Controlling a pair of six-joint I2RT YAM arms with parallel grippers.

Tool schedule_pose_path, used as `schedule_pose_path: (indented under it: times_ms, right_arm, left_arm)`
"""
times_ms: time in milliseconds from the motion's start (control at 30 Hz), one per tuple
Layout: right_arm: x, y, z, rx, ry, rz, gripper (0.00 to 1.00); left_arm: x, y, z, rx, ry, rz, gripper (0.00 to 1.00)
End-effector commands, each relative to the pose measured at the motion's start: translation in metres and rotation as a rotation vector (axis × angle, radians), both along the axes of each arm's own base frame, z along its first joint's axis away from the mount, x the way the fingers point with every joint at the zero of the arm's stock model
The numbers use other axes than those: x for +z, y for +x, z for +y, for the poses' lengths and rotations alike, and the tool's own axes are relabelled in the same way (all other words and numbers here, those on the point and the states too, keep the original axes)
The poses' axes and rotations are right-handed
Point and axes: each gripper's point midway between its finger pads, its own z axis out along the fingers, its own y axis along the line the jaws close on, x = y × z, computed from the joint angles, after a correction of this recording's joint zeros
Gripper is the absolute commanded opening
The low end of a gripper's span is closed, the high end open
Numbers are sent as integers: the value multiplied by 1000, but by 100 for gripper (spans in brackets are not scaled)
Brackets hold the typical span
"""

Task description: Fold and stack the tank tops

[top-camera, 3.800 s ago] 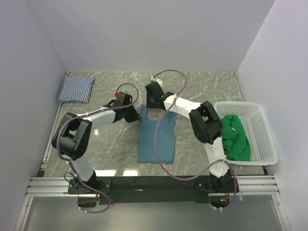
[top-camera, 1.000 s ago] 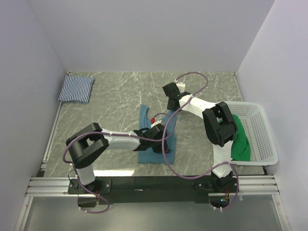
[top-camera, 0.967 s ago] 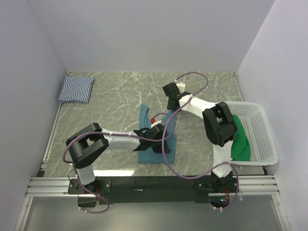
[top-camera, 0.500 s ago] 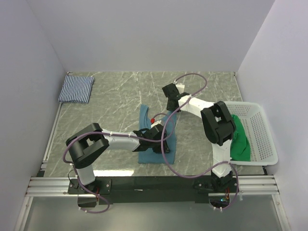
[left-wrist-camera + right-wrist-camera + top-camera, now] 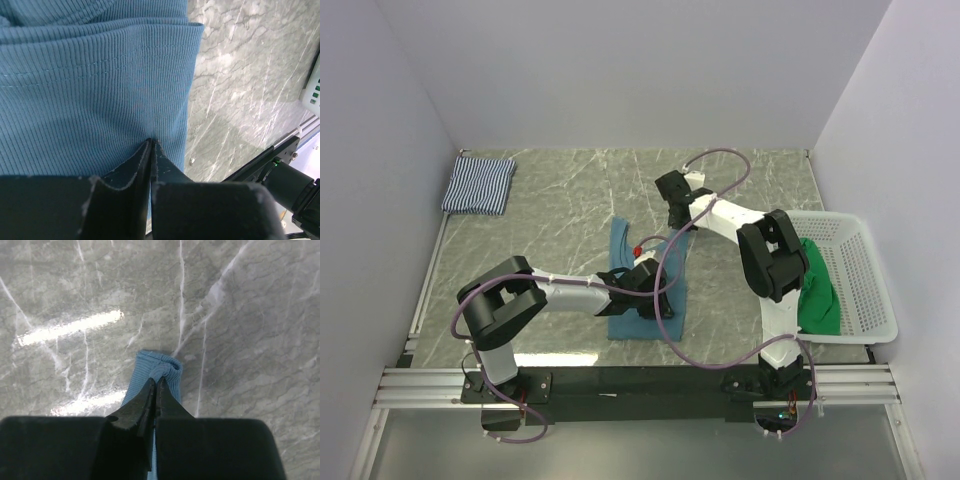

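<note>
The teal tank top (image 5: 632, 322) lies at the table's middle, partly folded over itself. My left gripper (image 5: 655, 283) rests low on it, shut, its tips (image 5: 151, 142) pinching the ribbed teal fabric (image 5: 100, 75) near a folded hem. My right gripper (image 5: 676, 222) is at the top's far end, shut on the rolled teal strap (image 5: 167, 367), which bunches around its tips (image 5: 156, 380). The striped tank top (image 5: 478, 184) lies folded at the far left corner. The green tank top (image 5: 817, 290) sits crumpled in the basket.
The white mesh basket (image 5: 868, 262) stands at the right edge of the table. A purple cable (image 5: 665, 320) loops over the teal top. The aluminium rail (image 5: 620, 385) and arm bases run along the near edge. Walls enclose the left, back and right.
My right gripper has closed on the teal strap in the last half second. Earlier the left arm swung from the top's far end down to its near half.
</note>
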Motion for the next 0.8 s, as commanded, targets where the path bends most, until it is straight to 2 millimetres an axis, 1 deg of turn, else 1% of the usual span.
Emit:
schedule_pose_path:
  times_ms: [0, 100, 300, 433, 500, 600, 633, 667, 700, 767]
  right_arm:
    - [38, 10, 7, -2, -20, -80, 0]
    - [36, 12, 15, 17, -36, -75, 0]
    - [16, 18, 28, 45, -46, -41, 0]
    - [-6, 22, 28, 44, -85, 2, 0]
    - [-13, 22, 25, 42, -108, 16, 0]
    - [-19, 22, 22, 42, -130, 23, 9]
    - [-20, 21, 22, 45, -131, 24, 19]
    - [-20, 22, 24, 52, -124, 19, 23]
    - [-20, 23, 24, 62, -127, 17, 30]
    - [-15, 26, 24, 67, -124, 5, 36]
  left_arm:
    - [-25, -16, 14, -18, 80, 42, 9]
    - [-25, -18, 12, -25, 81, 43, 8]
    - [-25, -19, 12, -30, 85, 42, 8]
    - [-24, -19, 11, -31, 82, 42, 8]
    - [-24, -18, 11, -32, 82, 41, 8]
    - [-24, -19, 11, -35, 85, 42, 8]
    - [-24, -20, 9, -38, 82, 41, 8]
    - [-24, -20, 10, -36, 83, 43, 8]
    - [-24, -21, 10, -37, 84, 44, 8]
    - [-22, -20, 9, -36, 79, 41, 9]
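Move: The blue tank top's right strap end is already pinched in the right hand; the table spot it is taken to lies about 3 cm left, 2 cm ahead and 2 cm below that hand. The left strap's end lies some 14 cm left and 1 cm ahead of the right hand, the folded body's middle roughly 18 cm back and 9 cm left. From the left hand that same table spot is about 24 cm ahead and 2 cm right. The right strap end, still pinched, is raised some 2 cm and carried about 3 cm left and 2 cm forward by the right hand, towards the left strap, then lowered 3 to 4 cm to the table, where the fingers part about a third with a slight tilt of the wrist. The left hand stays put, nearly shut fingertips still resting on the folded body. ##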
